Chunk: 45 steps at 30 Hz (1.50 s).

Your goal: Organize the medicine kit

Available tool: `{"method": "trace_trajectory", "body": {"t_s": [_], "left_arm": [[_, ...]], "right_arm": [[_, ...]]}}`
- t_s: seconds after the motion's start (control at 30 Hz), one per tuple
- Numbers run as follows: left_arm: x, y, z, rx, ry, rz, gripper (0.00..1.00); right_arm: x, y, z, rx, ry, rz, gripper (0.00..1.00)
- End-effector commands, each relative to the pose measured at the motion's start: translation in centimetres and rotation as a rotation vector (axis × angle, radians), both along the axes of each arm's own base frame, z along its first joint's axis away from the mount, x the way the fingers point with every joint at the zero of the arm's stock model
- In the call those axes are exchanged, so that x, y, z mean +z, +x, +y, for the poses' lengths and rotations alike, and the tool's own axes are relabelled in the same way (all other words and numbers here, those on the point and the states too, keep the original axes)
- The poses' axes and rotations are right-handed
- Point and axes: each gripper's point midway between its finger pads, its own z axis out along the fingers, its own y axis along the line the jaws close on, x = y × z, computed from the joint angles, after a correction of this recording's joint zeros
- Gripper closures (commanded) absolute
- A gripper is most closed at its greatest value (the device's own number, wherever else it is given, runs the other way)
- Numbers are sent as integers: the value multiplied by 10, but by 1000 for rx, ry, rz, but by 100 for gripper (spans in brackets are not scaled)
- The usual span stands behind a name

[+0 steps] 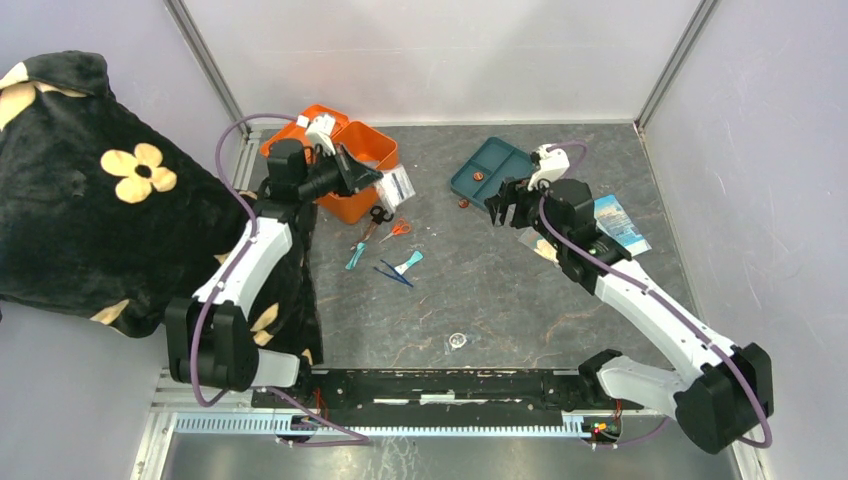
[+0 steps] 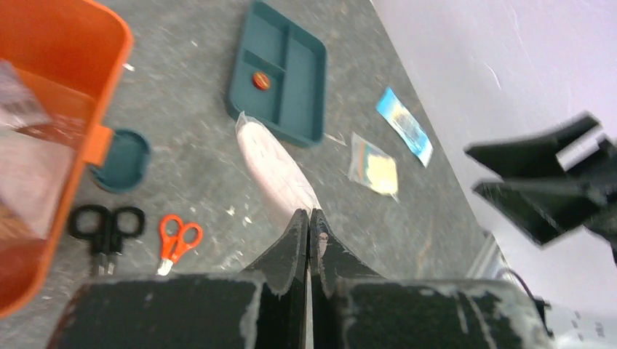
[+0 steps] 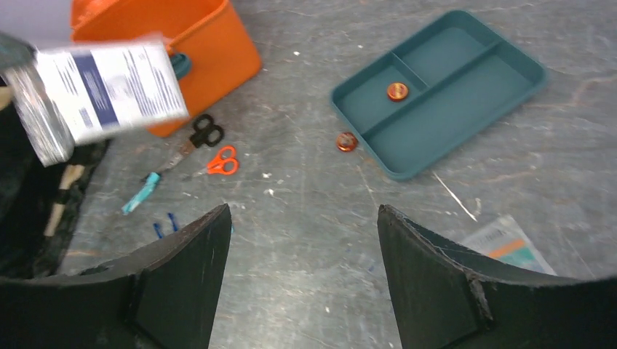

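The orange medicine kit (image 1: 352, 150) stands open at the back left, its teal latch (image 2: 120, 160) facing the table's middle. My left gripper (image 1: 378, 180) hangs just in front of the kit, shut on a flat packet with a white printed label (image 1: 398, 186). That packet (image 3: 109, 83) shows face-on in the right wrist view and edge-on (image 2: 273, 163) beyond the closed jaws in the left wrist view. My right gripper (image 3: 302, 218) is open over bare table beside the teal tray (image 1: 505, 160), with nothing between its fingers.
Black scissors (image 1: 378, 218), orange scissors (image 1: 398, 229), a teal tool (image 1: 355, 255) and blue tweezers (image 1: 393, 273) lie before the kit. One small orange disc (image 3: 396, 91) sits in the tray, another (image 3: 346, 141) beside it. Packets (image 1: 620, 222) lie right; black flowered cloth (image 1: 90, 190) left.
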Motion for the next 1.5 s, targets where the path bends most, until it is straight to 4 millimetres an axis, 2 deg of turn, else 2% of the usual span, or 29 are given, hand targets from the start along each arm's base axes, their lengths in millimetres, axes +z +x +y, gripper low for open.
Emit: {"method": "trace_trajectory", "body": {"t_s": [0.0,0.03,0.07,0.2,0.27,0.33,0.5,0.6,0.8,0.87,0.9,0.93,0.97,1.0,1.03,1.07,1.17,1.2,1.23,1.27,1.37,1.47], "left_arm": [[46,45,20,162,35,-95,98],[58,56,26,202,70,-127,98],[54,64,30,218,99,-114,98],[59,98,52,312,213,-141,98],[51,113,65,335,300,-128,98],[35,126,81,364,370,-86,98],[15,143,91,322,400,-50,98],[-2,151,86,274,411,-17,98],[-22,160,80,230,415,21,98],[-30,164,92,290,458,47,94],[-36,166,110,379,512,78,87],[-38,165,120,428,539,99,80],[-41,163,138,515,590,126,73],[-37,160,147,562,612,131,63],[-31,157,152,590,619,133,53],[-25,153,155,612,623,132,47],[3,137,151,621,576,92,33],[10,131,150,625,565,82,31],[9,126,149,629,560,89,29],[19,117,147,634,541,73,29],[25,92,132,607,482,44,28],[21,68,113,561,462,18,27]], "right_arm": [[-24,-10,-27,-65,-111,14,21],[-28,-13,-29,-60,-119,19,21],[-31,-16,-31,-59,-123,24,21],[-44,-28,-37,-52,-134,33,21],[-50,-33,-40,-49,-141,41,21],[-56,-38,-40,-41,-143,53,20],[-69,-44,-40,-24,-147,76,20],[-73,-45,-41,-24,-154,84,20],[-76,-45,-41,-26,-160,91,20],[-78,-45,-41,-26,-161,96,20],[-79,-44,-41,-25,-164,98,20],[-79,-44,-42,-32,-167,99,20],[-80,-43,-45,-47,-173,102,20],[-82,-42,-48,-67,-180,110,20],[-84,-41,-52,-94,-184,116,20],[-86,-40,-57,-124,-186,123,20],[-90,-37,-70,-212,-186,145,20],[-90,-36,-73,-235,-183,150,19],[-90,-35,-78,-270,-184,156,19],[-90,-34,-85,-312,-186,165,19],[-94,-30,-108,-428,-199,194,19],[-102,-25,-127,-480,-208,242,18]]}}
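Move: The open orange box, where the held white packet is to go, has its middle about 11 cm ahead of the left gripper, 7 cm to its left and 18 cm below. Nearly under that hand lie the orange scissors, 2 cm back and 2 cm right; the black scissors are 1 cm back, 5 cm left. For the right gripper, the glove bag lies roughly 16 cm right, 2 cm ahead and 23 cm down; the green tray is 19 cm ahead, 2 cm right. Carry the held white packet with the left gripper up and forward-left over the orange box, some 15 cm forward, then sink about 12 cm from the top of that arc, open the fingers to let go, and rise back leftward, turning counter-clockwise. Keep the right gripper open: sink it with a drift back and right, pause, then swing it right towards the glove bag, turning clockwise. ##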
